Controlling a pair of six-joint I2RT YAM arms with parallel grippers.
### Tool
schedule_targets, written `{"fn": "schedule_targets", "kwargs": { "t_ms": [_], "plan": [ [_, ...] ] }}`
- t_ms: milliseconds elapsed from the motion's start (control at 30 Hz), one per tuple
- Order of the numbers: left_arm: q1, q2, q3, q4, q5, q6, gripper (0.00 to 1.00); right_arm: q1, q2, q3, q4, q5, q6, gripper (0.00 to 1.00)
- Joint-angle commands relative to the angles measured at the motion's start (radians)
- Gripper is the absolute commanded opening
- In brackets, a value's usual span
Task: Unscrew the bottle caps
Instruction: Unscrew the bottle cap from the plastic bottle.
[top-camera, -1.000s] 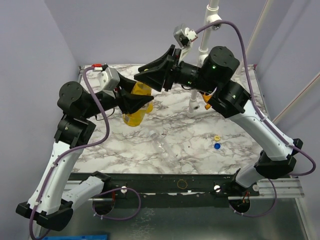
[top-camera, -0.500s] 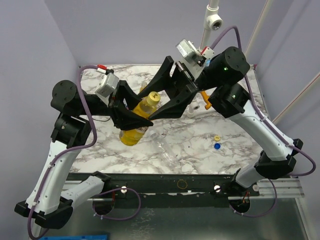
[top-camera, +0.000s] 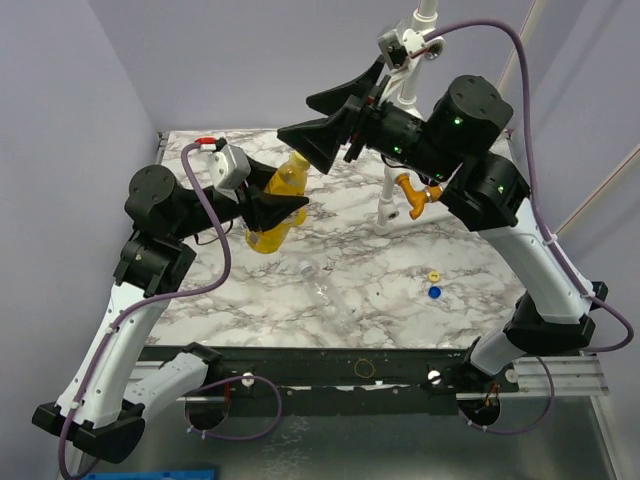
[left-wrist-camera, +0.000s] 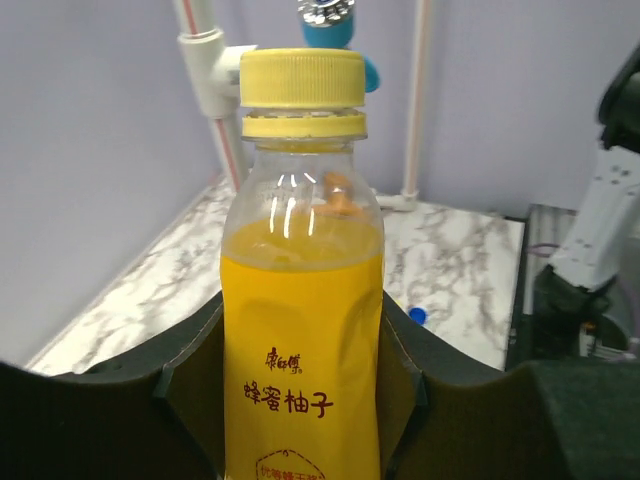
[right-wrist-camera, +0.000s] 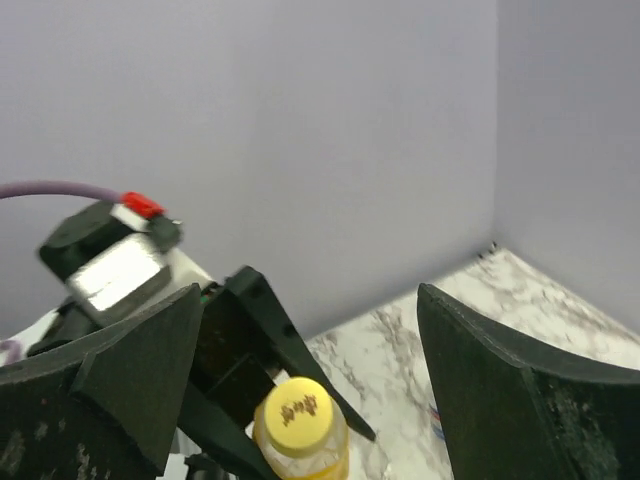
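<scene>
My left gripper (top-camera: 268, 208) is shut on a yellow-orange bottle (top-camera: 277, 200) with a yellow label, holding it tilted above the table. In the left wrist view the fingers press both sides of the bottle (left-wrist-camera: 300, 350), and its yellow cap (left-wrist-camera: 302, 78) sits on the neck. My right gripper (top-camera: 296, 118) hangs open above and just beyond the cap (top-camera: 299, 159), touching nothing. From the right wrist, the cap (right-wrist-camera: 295, 410) lies low between the wide-spread fingers (right-wrist-camera: 130, 370). A loose yellow cap (top-camera: 434, 276) and a blue cap (top-camera: 434, 292) lie on the table.
A clear bottle (top-camera: 326, 292) lies on the marble table (top-camera: 470, 250) near the front middle. A white post (top-camera: 390, 195) stands at the back, with an orange thing (top-camera: 413, 192) beside it, partly hidden by the right arm. Purple walls close in the left and back.
My right gripper was closed around the held bottle's top; it has since opened wide and lifted away. The cap is still on the bottle, and the left gripper keeps its hold.
</scene>
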Motion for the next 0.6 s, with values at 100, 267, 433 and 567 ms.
{"fn": "schedule_targets", "kwargs": {
  "t_ms": [100, 267, 433, 567],
  "plan": [
    [0.004, -0.045, -0.039, 0.042, -0.179, 0.174, 0.00, 0.000, 0.059, 0.024, -0.155, 0.183, 0.030, 0.87],
    [0.005, -0.044, -0.039, 0.043, -0.213, 0.159, 0.00, 0.000, 0.037, -0.051, -0.083, 0.143, 0.060, 0.80],
    [0.004, -0.040, -0.036, 0.043, -0.220, 0.139, 0.00, 0.001, 0.029, -0.087, -0.049, 0.127, 0.078, 0.63],
    [0.005, -0.037, -0.031, 0.043, -0.213, 0.122, 0.00, 0.001, 0.016, -0.118, -0.021, 0.126, 0.080, 0.44]
  ]
}}
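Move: The yellow cap of the held bottle lies roughly 7 cm below the open right hand, 2 cm ahead and 3 cm left of it. It tops the bottle still gripped by the left hand, some 8 cm above that hand, 3 cm ahead and 3 cm right. Far below, about 55 cm under the right hand, a clear bottle lies 2 cm ahead; another yellow bottle is some 22 cm ahead and 8 cm left. Right hand sinks 7 cm and slightly forward, half-closing around the cap; left carries the bottle 4 cm forward-left. ##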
